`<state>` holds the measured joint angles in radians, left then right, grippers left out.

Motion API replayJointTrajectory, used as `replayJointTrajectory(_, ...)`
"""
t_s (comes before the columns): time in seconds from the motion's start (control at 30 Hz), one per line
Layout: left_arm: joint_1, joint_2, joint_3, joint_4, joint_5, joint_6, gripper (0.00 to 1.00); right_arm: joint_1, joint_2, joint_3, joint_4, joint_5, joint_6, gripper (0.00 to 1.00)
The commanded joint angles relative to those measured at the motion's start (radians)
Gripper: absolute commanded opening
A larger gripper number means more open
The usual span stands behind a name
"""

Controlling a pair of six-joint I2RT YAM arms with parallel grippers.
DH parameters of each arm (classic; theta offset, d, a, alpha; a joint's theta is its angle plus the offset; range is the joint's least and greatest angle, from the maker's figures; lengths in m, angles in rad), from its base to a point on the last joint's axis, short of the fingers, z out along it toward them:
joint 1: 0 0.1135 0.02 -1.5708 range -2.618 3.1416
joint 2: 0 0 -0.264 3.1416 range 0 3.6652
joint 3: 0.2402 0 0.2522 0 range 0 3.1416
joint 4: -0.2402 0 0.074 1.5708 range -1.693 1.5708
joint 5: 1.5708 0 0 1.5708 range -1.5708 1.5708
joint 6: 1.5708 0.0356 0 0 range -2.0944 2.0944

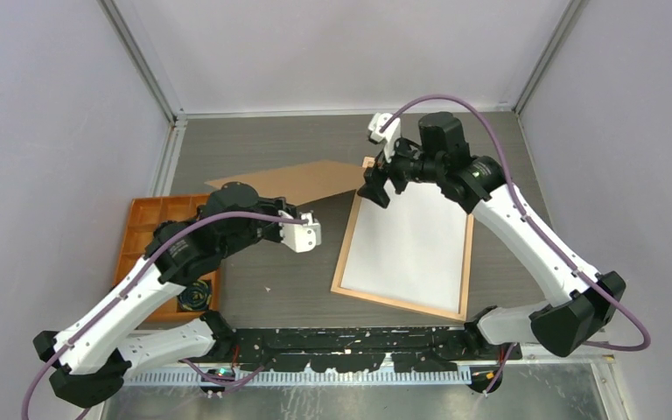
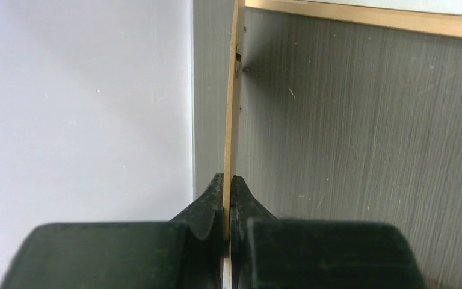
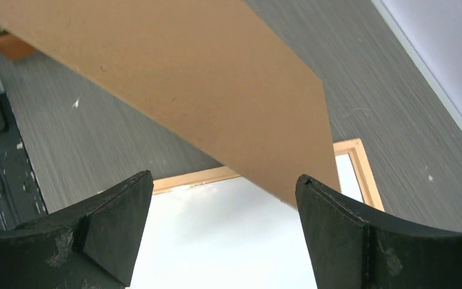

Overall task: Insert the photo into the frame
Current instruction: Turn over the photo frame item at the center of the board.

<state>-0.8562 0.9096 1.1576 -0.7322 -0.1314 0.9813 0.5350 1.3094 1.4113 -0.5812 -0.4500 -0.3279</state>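
The frame (image 1: 347, 238), of thin light-orange wood, lies flat right of the table's centre. The photo (image 1: 411, 245) lies inside it with its plain white back up. My left gripper (image 1: 302, 226) is shut on the near edge of the brown backing board (image 1: 293, 182) and holds it tilted, its right end over the frame's far left corner. The left wrist view shows my left gripper (image 2: 228, 180) shut on the board (image 2: 233, 108), seen edge-on. My right gripper (image 1: 374, 188) is open and empty above that corner. In the right wrist view my right gripper (image 3: 224, 177) is over the photo (image 3: 228, 241), with the board (image 3: 174, 78) and the frame (image 3: 186, 179) ahead.
A small orange compartment tray (image 1: 153, 219) stands at the left under my left arm, with a dark round object (image 1: 195, 296) in a near compartment. Walls close the table at the back and sides. A black rail (image 1: 350, 337) runs along the near edge.
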Motion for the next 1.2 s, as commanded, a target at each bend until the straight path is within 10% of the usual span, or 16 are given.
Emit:
replayJointTrajectory(0.0, 0.005, -0.005, 0.144, -0.144, 0.065, 0.117, 0.00, 0.067, -0.007, -0.015, 0.040, -0.086, -0.171, 0.93)
replayJointTrajectory(0.87, 0.005, 0.021, 0.238, -0.204, 0.048, 0.197, 0.00, 0.306, 0.101, -0.186, 0.400, 0.141, -0.184, 0.72)
replayJointTrajectory(1.03, 0.005, 0.012, 0.241, -0.212, 0.054, 0.217, 0.00, 0.334, 0.121, -0.215, 0.506, 0.236, -0.201, 0.47)
replayJointTrajectory(1.17, 0.005, 0.008, 0.237, -0.196, 0.054, 0.216, 0.11, 0.345, 0.132, -0.220, 0.565, 0.287, -0.202, 0.08)
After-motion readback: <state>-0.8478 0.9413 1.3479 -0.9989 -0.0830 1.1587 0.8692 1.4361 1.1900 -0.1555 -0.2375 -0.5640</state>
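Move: The brown backboard, held raised and tilted by the left hand at its near edge, has its middle about 7 cm ahead of that hand, level sideways and roughly 6 cm below. From the open right hand that middle is some 16 cm to the left, level ahead, about 7 cm down. The photo frame with the white sheet lies 8 cm back, 8 cm right and some 29 cm below the right hand; the orange tray is about 25 cm left, 3 cm back and 27 cm below the left hand. The backboard's free right end is what the right hand goes for: wide open, it swings left and back, then on left, forward and down, some 11 cm left and 6 cm lower overall, its fingers closing around the board's edge and pinching it. The left hand keeps its pinch, easing back and up about 2 cm while rolling and turning clockwise a little. ##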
